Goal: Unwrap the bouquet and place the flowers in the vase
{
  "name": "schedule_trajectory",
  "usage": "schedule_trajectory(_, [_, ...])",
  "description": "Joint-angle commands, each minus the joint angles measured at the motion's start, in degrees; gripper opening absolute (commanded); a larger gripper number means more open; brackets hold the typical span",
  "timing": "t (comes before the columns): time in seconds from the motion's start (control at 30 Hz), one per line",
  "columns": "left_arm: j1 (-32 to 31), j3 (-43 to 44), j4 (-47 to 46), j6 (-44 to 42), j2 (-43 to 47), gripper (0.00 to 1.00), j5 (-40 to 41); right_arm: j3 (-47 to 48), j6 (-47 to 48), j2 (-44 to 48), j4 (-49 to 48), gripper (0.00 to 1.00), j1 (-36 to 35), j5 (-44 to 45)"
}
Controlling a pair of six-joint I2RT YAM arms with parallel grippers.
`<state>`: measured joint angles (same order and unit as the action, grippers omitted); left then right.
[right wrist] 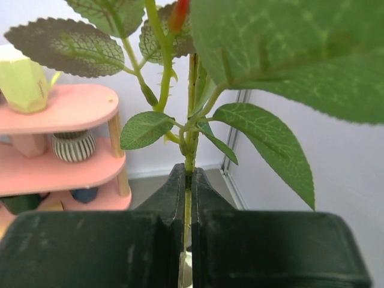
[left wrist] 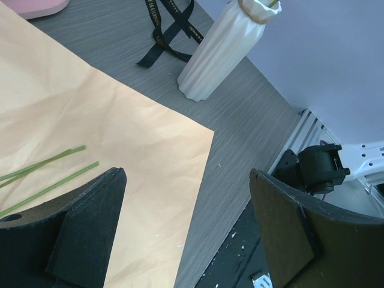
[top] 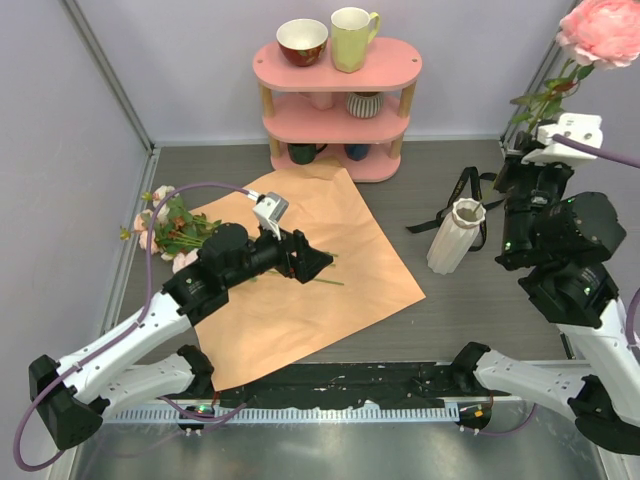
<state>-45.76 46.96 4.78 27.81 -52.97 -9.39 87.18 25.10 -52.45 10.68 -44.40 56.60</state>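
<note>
The bouquet is undone: its tan-orange wrapping paper [top: 300, 270] lies flat on the table, and the black ribbon [top: 470, 190] lies beside the vase. Several flowers [top: 168, 228] lie in a heap at the paper's left edge, stems [left wrist: 48, 174] pointing onto the sheet. My left gripper [top: 308, 256] hangs open over the paper with nothing between its fingers [left wrist: 84, 228]. The white ribbed vase [top: 455, 236] stands upright right of the paper. My right gripper [right wrist: 188, 180] is shut on the green stem of a pink rose [top: 602, 30], held high to the vase's right.
A pink three-tier shelf [top: 335, 110] stands at the back with a red bowl [top: 301, 42] and a pale yellow mug [top: 352, 38] on top, and a striped cup [right wrist: 72, 146] on the middle tier. Grey walls close in on the left and right.
</note>
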Motion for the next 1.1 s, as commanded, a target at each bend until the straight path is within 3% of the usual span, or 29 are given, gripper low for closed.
schedule_trajectory(0.0, [-0.21, -0.55, -1.61, -0.74, 0.15, 0.88, 0.95, -5.86, -0.93, 1.47, -3.9, 0.01, 0.11, 1.32])
schedule_trajectory(0.33, [-0.21, -0.38, -1.87, 0.66, -0.91, 0.87, 0.77, -29.32, -10.07, 3.75, -13.22, 0.01, 3.0, 2.55])
schedule_trajectory(0.57, [-0.21, -0.99, -1.61, 1.37, -0.56, 0.87, 1.04, -34.0, -15.78, 5.6, -13.84, 0.01, 7.92, 3.17])
schedule_trajectory(1.07, [-0.21, -2.22, -1.87, 1.37, -0.38, 0.87, 1.74, -40.42, -22.02, 4.37, -16.48, 0.01, 11.09, 3.34])
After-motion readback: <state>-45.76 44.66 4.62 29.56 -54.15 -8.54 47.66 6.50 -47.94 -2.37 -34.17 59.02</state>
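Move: The right hand is high up with the rose stem already pinched and hanging, its lower end about at the mouth of the vase. The middle of the vase is some 42 cm below this hand, roughly 8 cm ahead and 2 cm to its right. The black ribbon lies about 11 cm beyond the vase and 3 cm farther right; the paper sheet's middle is some 34 cm left and 4 cm ahead. From the left hand the vase is about 31 cm right, 10 ahead and 16 below. Keeping the stem pinched, the right hand lowers it down into the vase: a fast drop of nearly 20 cm, easing forward about 5 cm, then a short swing back to the right and a slower last 2 cm down. The fingers tip down and turn clockwise by some 10 degrees each. The open left hand just sinks 2–3 cm. ##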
